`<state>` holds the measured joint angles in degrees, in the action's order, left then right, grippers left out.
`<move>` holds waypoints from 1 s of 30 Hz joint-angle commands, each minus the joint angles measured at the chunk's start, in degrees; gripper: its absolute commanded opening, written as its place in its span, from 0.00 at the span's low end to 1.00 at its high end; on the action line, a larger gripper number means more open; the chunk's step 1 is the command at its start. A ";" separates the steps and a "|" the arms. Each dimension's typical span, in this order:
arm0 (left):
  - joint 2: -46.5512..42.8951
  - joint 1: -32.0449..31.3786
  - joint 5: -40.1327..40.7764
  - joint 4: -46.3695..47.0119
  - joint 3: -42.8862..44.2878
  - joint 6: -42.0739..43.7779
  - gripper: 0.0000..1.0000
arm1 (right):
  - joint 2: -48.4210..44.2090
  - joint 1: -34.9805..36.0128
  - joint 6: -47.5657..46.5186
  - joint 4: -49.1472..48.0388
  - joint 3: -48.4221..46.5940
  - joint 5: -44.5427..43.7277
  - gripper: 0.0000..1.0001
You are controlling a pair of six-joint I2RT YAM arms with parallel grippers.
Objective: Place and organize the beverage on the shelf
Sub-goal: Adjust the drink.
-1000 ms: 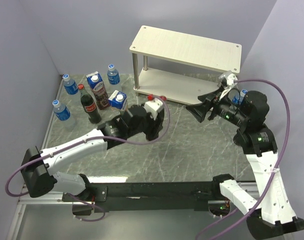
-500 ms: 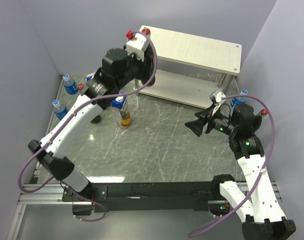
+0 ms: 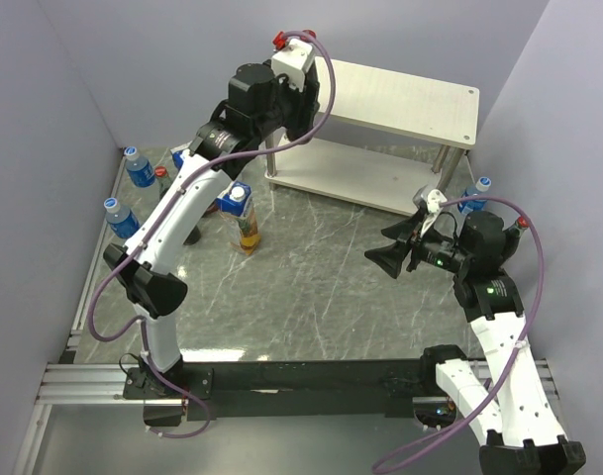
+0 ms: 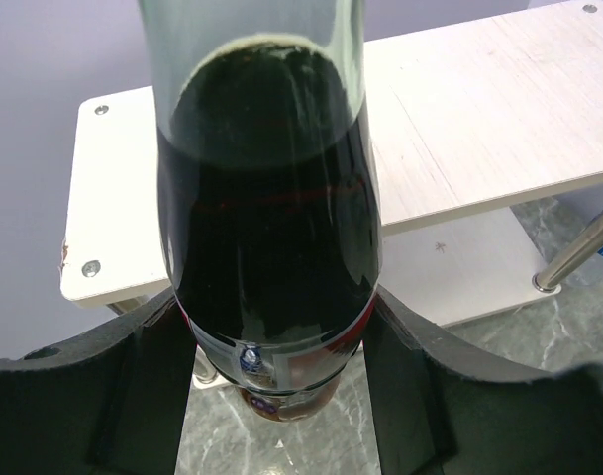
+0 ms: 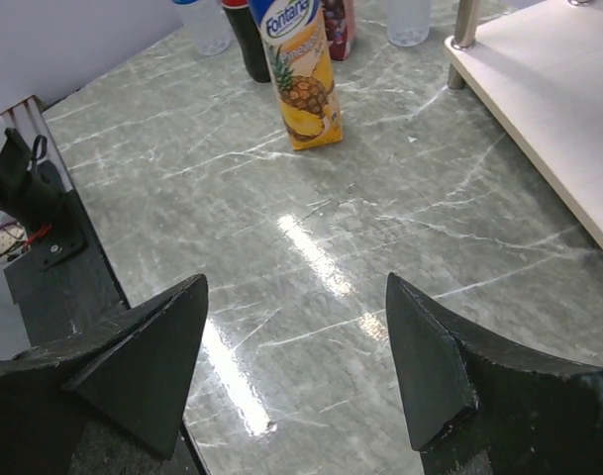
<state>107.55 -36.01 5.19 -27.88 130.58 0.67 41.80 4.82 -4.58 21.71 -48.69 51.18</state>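
My left gripper (image 4: pixel 276 376) is shut on a dark Coca-Cola bottle (image 4: pixel 266 228), held in the air beside the left end of the shelf's top board (image 4: pixel 479 119). From above, that gripper (image 3: pixel 286 124) hangs by the shelf (image 3: pixel 400 99) and its wrist hides the bottle. My right gripper (image 3: pixel 383 247) stands open and holds nothing, high over the table in front of the shelf. The pineapple carton (image 3: pixel 244 218) stands upright on the table, also in the right wrist view (image 5: pixel 303 79). Two water bottles (image 3: pixel 138 166) (image 3: pixel 118 216) stand at the far left.
Another water bottle (image 3: pixel 482 184) stands behind my right arm near the shelf's right end. A red-capped cola bottle (image 3: pixel 161 174) and a second carton (image 3: pixel 194 160) stand partly hidden behind my left arm. The shelf's lower board (image 5: pixel 549 119) lies behind my right gripper.
My left arm has lifted the cola bottle from the table up to the left end of the shelf top. My right gripper has sunk a little and drifted left.
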 commanded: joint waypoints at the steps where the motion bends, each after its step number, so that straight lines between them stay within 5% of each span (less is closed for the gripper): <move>1: -3.66 0.50 -0.36 14.43 5.12 1.79 0.00 | -0.93 -0.34 -0.78 -2.82 0.70 2.34 0.79; 30: 4.43 2.52 -0.27 30.51 11.27 3.20 0.00 | -1.90 -0.25 -4.12 -4.40 2.90 6.30 0.78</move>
<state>115.02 -33.39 5.39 -13.93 136.27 3.25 40.45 4.84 -7.66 20.05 -45.69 56.10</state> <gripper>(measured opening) 0.648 0.782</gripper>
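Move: The cola bottle hangs upright in the left hand's grip, short of the upper board's front edge. The left end of the upper board, where it is headed, lies about 18 cm ahead of that hand, 2 cm to its left and 15 cm below. The lower board's middle is roughly 17 cm ahead, 15 cm right and 36 cm down; the pineapple carton is level ahead, 10 cm left, 34 cm down. From the idle right hand, the upper board's left end lies some 40 cm ahead, 20 cm left, at about its own height. The cola bottle, still pinched upright in the left fingers, is first raised about 5 cm with a small drift left, then carried forward, sinking slightly and easing back right, towards the left end of the upper board. Forward travel totals about 5 cm. Meanwhile the wrist tips up some 10 degrees, swinging the bottle's foot towards the board, and the grip stays unchanged. ##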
